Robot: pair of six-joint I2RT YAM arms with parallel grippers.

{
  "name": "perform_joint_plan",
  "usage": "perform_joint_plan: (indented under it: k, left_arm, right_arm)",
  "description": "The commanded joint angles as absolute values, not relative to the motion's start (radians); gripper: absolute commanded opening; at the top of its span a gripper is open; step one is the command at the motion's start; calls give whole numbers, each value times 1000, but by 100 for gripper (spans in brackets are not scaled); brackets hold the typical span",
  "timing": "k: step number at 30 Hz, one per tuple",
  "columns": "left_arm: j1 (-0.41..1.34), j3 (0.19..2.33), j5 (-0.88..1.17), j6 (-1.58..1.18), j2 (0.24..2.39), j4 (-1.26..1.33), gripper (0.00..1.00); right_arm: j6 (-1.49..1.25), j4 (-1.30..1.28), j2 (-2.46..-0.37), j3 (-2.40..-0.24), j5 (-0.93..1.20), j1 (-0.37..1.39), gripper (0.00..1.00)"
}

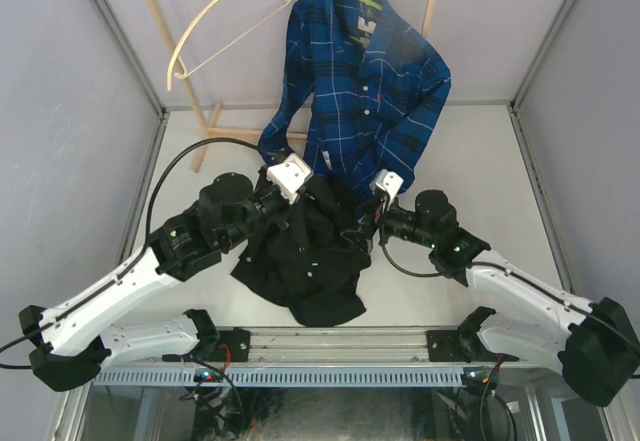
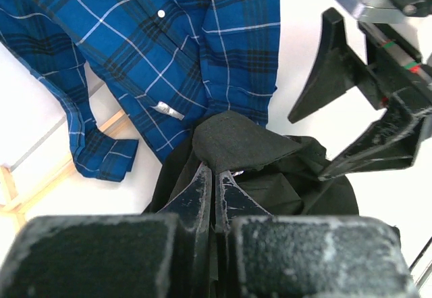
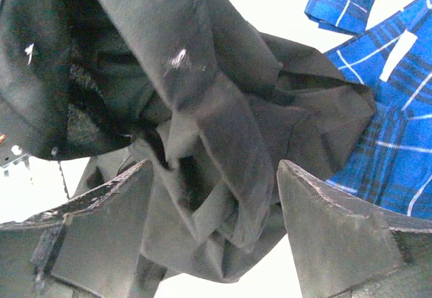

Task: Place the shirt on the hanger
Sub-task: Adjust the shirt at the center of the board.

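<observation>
The black shirt [image 1: 305, 261] hangs crumpled from my left gripper between my arms. My left gripper [image 1: 303, 196] is shut on a fold of it at its far edge; the left wrist view shows the jaws [image 2: 214, 171] pressed together on black cloth [image 2: 243, 139]. My right gripper [image 1: 370, 218] is open at the shirt's right edge, and folds of the shirt [image 3: 223, 129] hang between its spread fingers [image 3: 324, 210] without being pinched. The cream wooden hanger [image 1: 215, 21] hangs empty by its hook from the rack at the back left, well apart from both grippers.
A blue plaid shirt [image 1: 360, 81] hangs on its own hanger from the wooden rack [image 1: 170, 41] at the back, its hem reaching down to just behind the black shirt. Grey walls close in both sides. A metal rail [image 1: 330, 346] runs along the near edge.
</observation>
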State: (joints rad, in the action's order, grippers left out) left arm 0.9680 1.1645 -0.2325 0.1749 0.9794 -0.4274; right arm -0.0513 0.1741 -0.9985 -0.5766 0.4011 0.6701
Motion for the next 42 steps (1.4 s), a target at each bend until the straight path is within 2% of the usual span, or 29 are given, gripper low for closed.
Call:
perform_joint_plan:
  k: [1,9,11,13,22,23,30,34,38,42]
  left_arm:
    - [962,1146,-203,168,955,-359,0]
    - [939,1132,-208,166,927,-353,0]
    - [930,1129,-211,165,921,-351,0]
    - [922,1126,-208,161,914,-347,0]
    - [902,1121,-242,152,893,-341,0]
    - [898,1122,-253,149,894,-341,0]
    - [884,1150,-289,125,931,-365,0]
    - [882,1204,-299,97,943,-392,0]
    - [883,1336,-327,51,947,-472,0]
    - [882,1497,-336,34,976,-547,0]
  right_arm:
    - [23,254,-1061,-656,442,646,73]
    - [23,279,-1171,-685,519,625,69]
    - [15,285,-1206,-685,521,630,65]
    - [4,299,-1239,-685,524,635,58]
    - [-83,337,-1214,-687,459,644,2]
    - [-87,324,-1195,-687,419,651,0]
    - [-132,188,-1019,-695,78,731,0]
    - [-142,47,-911,-789,-184,795,0]
    - [-88,-12,-829,-908,-288,844,0]
    - [-53,-44,-831,-1073,-299,859,0]
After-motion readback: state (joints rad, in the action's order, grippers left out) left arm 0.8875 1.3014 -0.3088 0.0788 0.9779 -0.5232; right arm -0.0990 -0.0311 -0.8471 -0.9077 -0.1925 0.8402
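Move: My left hand keeps a high pinch on the black shirt. The loose upper edge my open right fingers will close on is about 3 cm ahead of them, 2 cm left and 4 cm below; from my left hand it is some 11 cm to the right, about level fore and aft, and roughly 17 cm lower. From my right hand, the plaid shirt's hem hangs about 9 cm ahead, 1 cm right and 6 cm lower; the black shirt's tail lies about 15 cm back, 5 cm left and 17 cm down. I ease my right hand down, forward and a little left onto the black shirt's loose edge and shut its wide-open fingers, pinching the cloth. Then I lift it about 20 cm, ever faster, drawing some 6 cm right, away from my left hand, while it swings clockwise nearly 30 degrees and its fingers tip up. My left hand keeps its pinch, moving about 4 cm left and, late on, as much up. ##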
